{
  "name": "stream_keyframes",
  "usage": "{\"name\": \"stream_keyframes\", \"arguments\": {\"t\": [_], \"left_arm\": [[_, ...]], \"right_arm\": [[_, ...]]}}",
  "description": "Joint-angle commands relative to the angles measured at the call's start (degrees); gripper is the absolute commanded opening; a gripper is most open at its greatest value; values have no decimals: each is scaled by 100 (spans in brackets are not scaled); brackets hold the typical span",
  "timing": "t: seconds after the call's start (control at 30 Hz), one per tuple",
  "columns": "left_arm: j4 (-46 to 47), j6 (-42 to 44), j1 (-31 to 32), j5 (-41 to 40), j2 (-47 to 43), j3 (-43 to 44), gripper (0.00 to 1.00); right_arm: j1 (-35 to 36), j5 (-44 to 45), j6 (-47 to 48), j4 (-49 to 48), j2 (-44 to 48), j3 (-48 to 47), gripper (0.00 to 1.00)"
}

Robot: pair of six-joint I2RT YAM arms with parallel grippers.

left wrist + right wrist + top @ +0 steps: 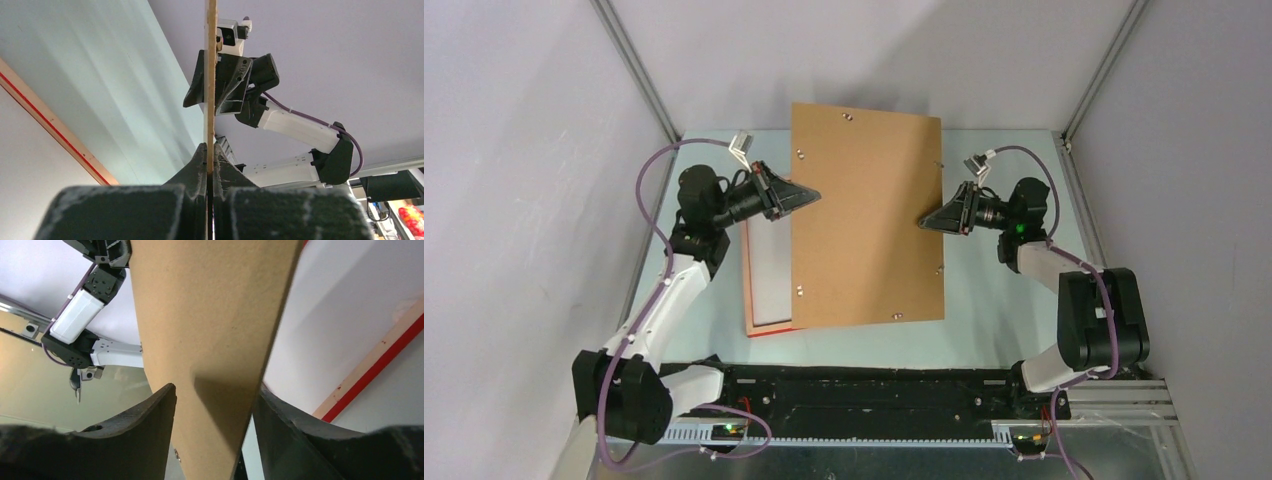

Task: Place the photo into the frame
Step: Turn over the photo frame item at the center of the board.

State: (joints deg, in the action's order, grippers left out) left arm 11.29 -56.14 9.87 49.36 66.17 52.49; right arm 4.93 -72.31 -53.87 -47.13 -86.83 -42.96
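A plain brown backing board (869, 215) hangs above the table, tilted. My left gripper (809, 195) is shut on its left edge, and in the left wrist view the thin board (211, 75) is pinched between the jaws (210, 150). My right gripper (927, 221) straddles the board's right edge. Its jaws stand open either side of the board (210, 315), with a gap on the left side (215, 392). The frame (751, 290) lies flat under the board, its red and pale wood edges showing at the left. The photo is hidden; only a white surface shows inside the frame.
The frame's red-lined edge also appears in the left wrist view (55, 127) and the right wrist view (380, 360). Grey walls with metal corner posts (639, 70) close in the pale table (994, 290). The arm bases sit along the near rail (864, 400).
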Motion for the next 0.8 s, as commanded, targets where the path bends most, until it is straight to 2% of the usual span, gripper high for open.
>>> {"name": "stream_keyframes", "arguments": {"t": [0.0,0.4,0.63,0.77], "left_arm": [[564,-284,-101,-48,-262,-18,0],[596,-262,-138,-135,-225,-97,0],[598,-109,-197,-238,-208,-221,0],[573,14,-211,-307,-164,-267,0]], "right_arm": [[34,-138,-313,-638,25,-6,59],[55,-175,-545,-720,310,-2,39],[94,-288,-607,-704,709,11,34],[135,-262,-257,-234,1071,37,33]]}}
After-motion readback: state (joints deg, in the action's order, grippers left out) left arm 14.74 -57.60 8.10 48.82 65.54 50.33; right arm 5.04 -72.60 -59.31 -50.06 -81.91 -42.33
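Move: The brown board is held up between the hands. Its right edge already lies between the right fingers, about 2 cm to the right of that hand point and level with it. The board's middle is some 8 cm left, 1 cm back and 4 cm above. For the left hand, which still pinches the left edge, the frame's middle is about 2 cm left, 2 cm back and 31 cm below; the board's middle is 8 cm right, 1 cm back, 4 cm lower. Right fingers close partway around the board's edge, hand rising about 3 cm and slightly back; left keeps pinching. ##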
